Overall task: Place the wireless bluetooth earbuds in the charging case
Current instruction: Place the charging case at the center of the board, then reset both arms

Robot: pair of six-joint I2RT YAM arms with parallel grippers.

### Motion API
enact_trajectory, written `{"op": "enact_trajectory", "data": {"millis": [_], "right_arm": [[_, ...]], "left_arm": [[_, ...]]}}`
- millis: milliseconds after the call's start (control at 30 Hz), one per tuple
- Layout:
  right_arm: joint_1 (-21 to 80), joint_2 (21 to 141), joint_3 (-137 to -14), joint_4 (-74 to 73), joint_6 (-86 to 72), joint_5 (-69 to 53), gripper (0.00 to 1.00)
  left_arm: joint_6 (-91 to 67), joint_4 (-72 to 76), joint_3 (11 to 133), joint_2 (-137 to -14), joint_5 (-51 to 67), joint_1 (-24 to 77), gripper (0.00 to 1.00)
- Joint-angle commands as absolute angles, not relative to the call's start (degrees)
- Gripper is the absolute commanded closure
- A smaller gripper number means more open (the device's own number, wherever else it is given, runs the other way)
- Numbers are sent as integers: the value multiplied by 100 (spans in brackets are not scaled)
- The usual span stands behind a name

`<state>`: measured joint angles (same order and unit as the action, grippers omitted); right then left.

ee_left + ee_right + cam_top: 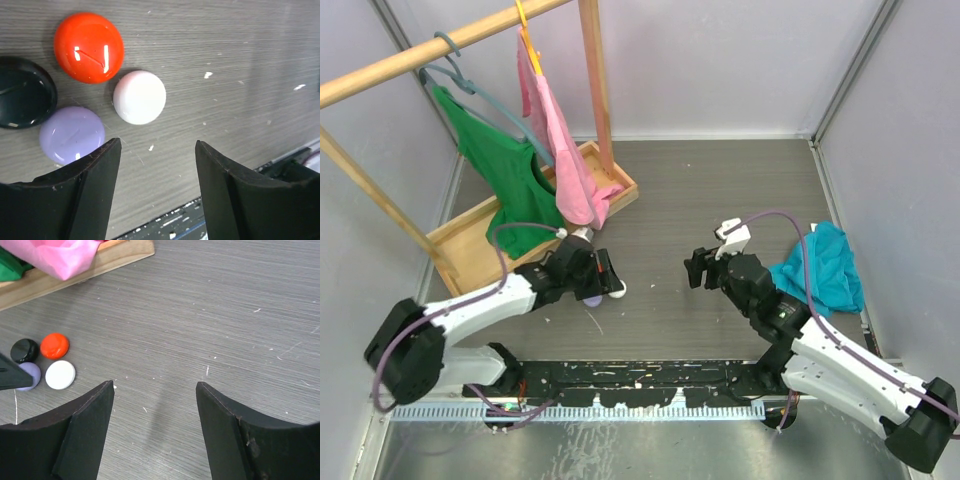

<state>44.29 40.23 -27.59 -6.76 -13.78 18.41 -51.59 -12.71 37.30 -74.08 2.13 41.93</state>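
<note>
Four shut round charging cases lie in a tight cluster on the grey table: red (89,47), white (139,97), lilac (71,134) and black (22,91). The right wrist view has them at its left: red (54,345), white (60,374), black (24,350), lilac (31,374). The wireless bluetooth earbuds are out of view. My left gripper (157,145) hovers just beside the cluster, open and holding nothing, its left finger over the lilac case's edge. My right gripper (155,385) stands open over bare table, well to the right of the cases (610,292).
A wooden clothes rack with a tray base (610,185) stands at the back left, carrying a green shirt (515,190) and a pink garment (565,150). A teal cloth (820,265) lies at the right. A black rail (640,380) runs along the near edge.
</note>
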Motion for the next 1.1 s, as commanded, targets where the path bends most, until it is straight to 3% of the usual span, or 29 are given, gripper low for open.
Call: {"op": "enact_trajectory", "data": {"millis": [0, 300, 367, 500, 667, 1067], "right_arm": [[4455, 3718, -3228, -1179, -1674, 2522, 27], [4450, 2907, -3536, -2502, -2238, 3660, 13], [4450, 2674, -3615, -2784, -2305, 3820, 12], [4448, 2176, -3752, -3223, -2406, 3984, 10], [4449, 1614, -3889, -3485, -2535, 3978, 0], [4448, 1126, -3699, -3434, -2782, 4112, 0]], "left_arm": [[-4976, -1858, 3659, -6324, -270, 4140, 36], [-4518, -3591, 3554, -3589, -1567, 3977, 14], [-4446, -3976, 3641, -2961, -1815, 3965, 1], [-4306, -4662, 3908, -1866, -2212, 3973, 2], [-4186, -5365, 4317, -1005, -2555, 3967, 2], [-3657, -5657, 4537, -32, -2651, 3970, 2]]}}
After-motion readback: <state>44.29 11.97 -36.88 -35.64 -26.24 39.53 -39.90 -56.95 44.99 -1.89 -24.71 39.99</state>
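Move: The white charging case just set down sits almost straight under the left hand, about 4 cm below its fingertips and 1 cm to the right. The red case is some 4 cm ahead of that hand and 3 cm to its left, the purple one about 2 cm back and 5 cm left, and the black one about 1 cm ahead and 8 cm left, all on the board. From the right hand, the white case lies some 18 cm left, 2 cm back and 15 cm below. Already clear of the white case, the empty left hand first climbs almost straight up off it, then sweeps left and up away from the four cases, about 20 cm left, 18 cm up and 9 cm back, while the wrist tips its fingers up some 40 degrees with a counter-clockwise turn and they spread from half-open to wide. The right hand, also empty, draws off to its right by about 12 cm, rising 8 cm and easing back, turning clockwise and opening the rest of the way. ##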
